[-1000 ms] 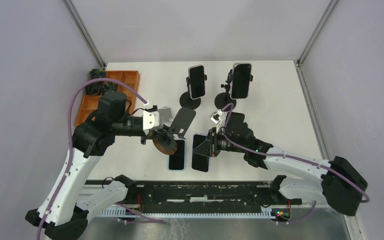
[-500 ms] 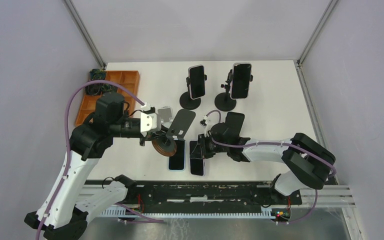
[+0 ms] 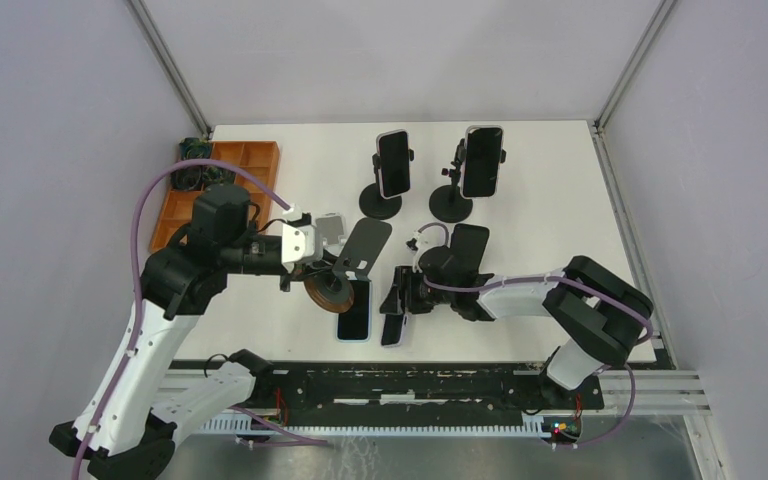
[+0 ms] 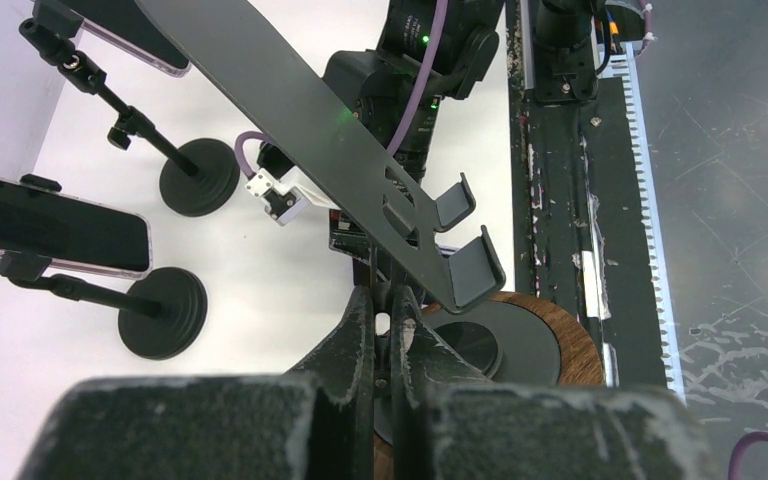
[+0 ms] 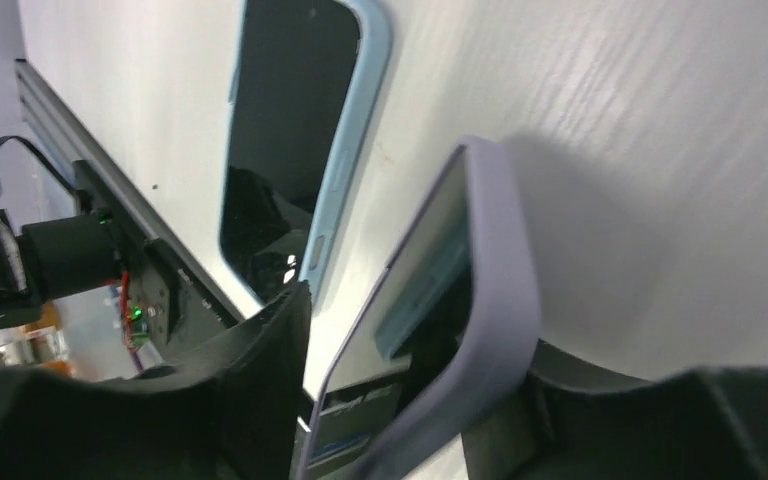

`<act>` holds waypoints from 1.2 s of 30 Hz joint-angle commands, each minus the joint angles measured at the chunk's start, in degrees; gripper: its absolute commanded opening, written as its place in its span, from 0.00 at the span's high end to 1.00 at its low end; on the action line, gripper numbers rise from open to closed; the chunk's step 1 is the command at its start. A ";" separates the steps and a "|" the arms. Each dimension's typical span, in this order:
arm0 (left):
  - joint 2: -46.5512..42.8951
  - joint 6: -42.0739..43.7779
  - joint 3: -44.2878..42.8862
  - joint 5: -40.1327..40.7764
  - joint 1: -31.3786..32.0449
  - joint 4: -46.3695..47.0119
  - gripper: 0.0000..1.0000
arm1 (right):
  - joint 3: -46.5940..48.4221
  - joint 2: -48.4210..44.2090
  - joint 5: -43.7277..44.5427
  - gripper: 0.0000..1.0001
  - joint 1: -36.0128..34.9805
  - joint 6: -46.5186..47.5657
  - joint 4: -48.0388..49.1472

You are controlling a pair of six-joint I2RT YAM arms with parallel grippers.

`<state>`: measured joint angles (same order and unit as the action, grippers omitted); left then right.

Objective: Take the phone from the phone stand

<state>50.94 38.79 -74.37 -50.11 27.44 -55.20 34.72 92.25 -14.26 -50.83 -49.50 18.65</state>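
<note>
My left gripper is shut on the thin upright of the phone stand, a dark grey plate on a round wooden base. No phone sits on the plate. The phone in a lilac case stands tilted on its long edge by the table, between the jaws of my right gripper. Those jaws stand open. A gap shows between the left finger and the screen, while the phone's back leans on the other finger.
A phone in a light blue case lies flat just left of the lilac one. Two more phones sit on black stands at the back. An orange tray is at the far left.
My right arm stretched out low and brought the lilac phone down beside the blue one. Its jaws have opened off the phone. The left arm holds the stand almost still.
</note>
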 commanded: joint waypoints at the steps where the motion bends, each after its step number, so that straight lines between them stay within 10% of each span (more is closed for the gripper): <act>1: -0.15 -1.33 -2.52 -2.88 -0.11 1.70 0.98 | 0.57 -2.47 7.09 0.36 0.56 -1.01 -1.03; 9: 0.20 -1.18 -2.89 -3.23 -0.11 1.76 0.98 | 0.56 -7.93 13.77 0.07 0.59 0.61 -8.39; 36: 0.52 -0.95 -3.62 -3.20 -0.11 1.65 0.98 | -10.90 -18.66 10.30 0.11 -9.34 -5.84 0.06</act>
<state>52.03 38.81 -75.48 -51.13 27.44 -55.20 21.65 75.59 -4.51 -60.14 -54.46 18.13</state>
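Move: The purple phone, still tilted on edge against the right fingers, has its middle about 4 cm back from that hand, 1 cm to its left and 1 cm below. The blue phone lies flat about 10 cm to the hand's left and 3 cm back; the black phone and stand stands roughly 9 cm ahead and 17 cm to the right. From the left hand, the purple phone lies about 14 cm right, 1 cm ahead and some 32 cm below. Forward and then off to the right, the right hand eases out from the purple phone, its half-open fingers spreading wide and letting it go as the hand rises about 2 cm. Turning slightly clockwise and then back again, it sweeps back some 8 cm towards the robot along the phone's right side, dips, and finishes with about 2 cm to the left, wide open at the phone's near right corner. ##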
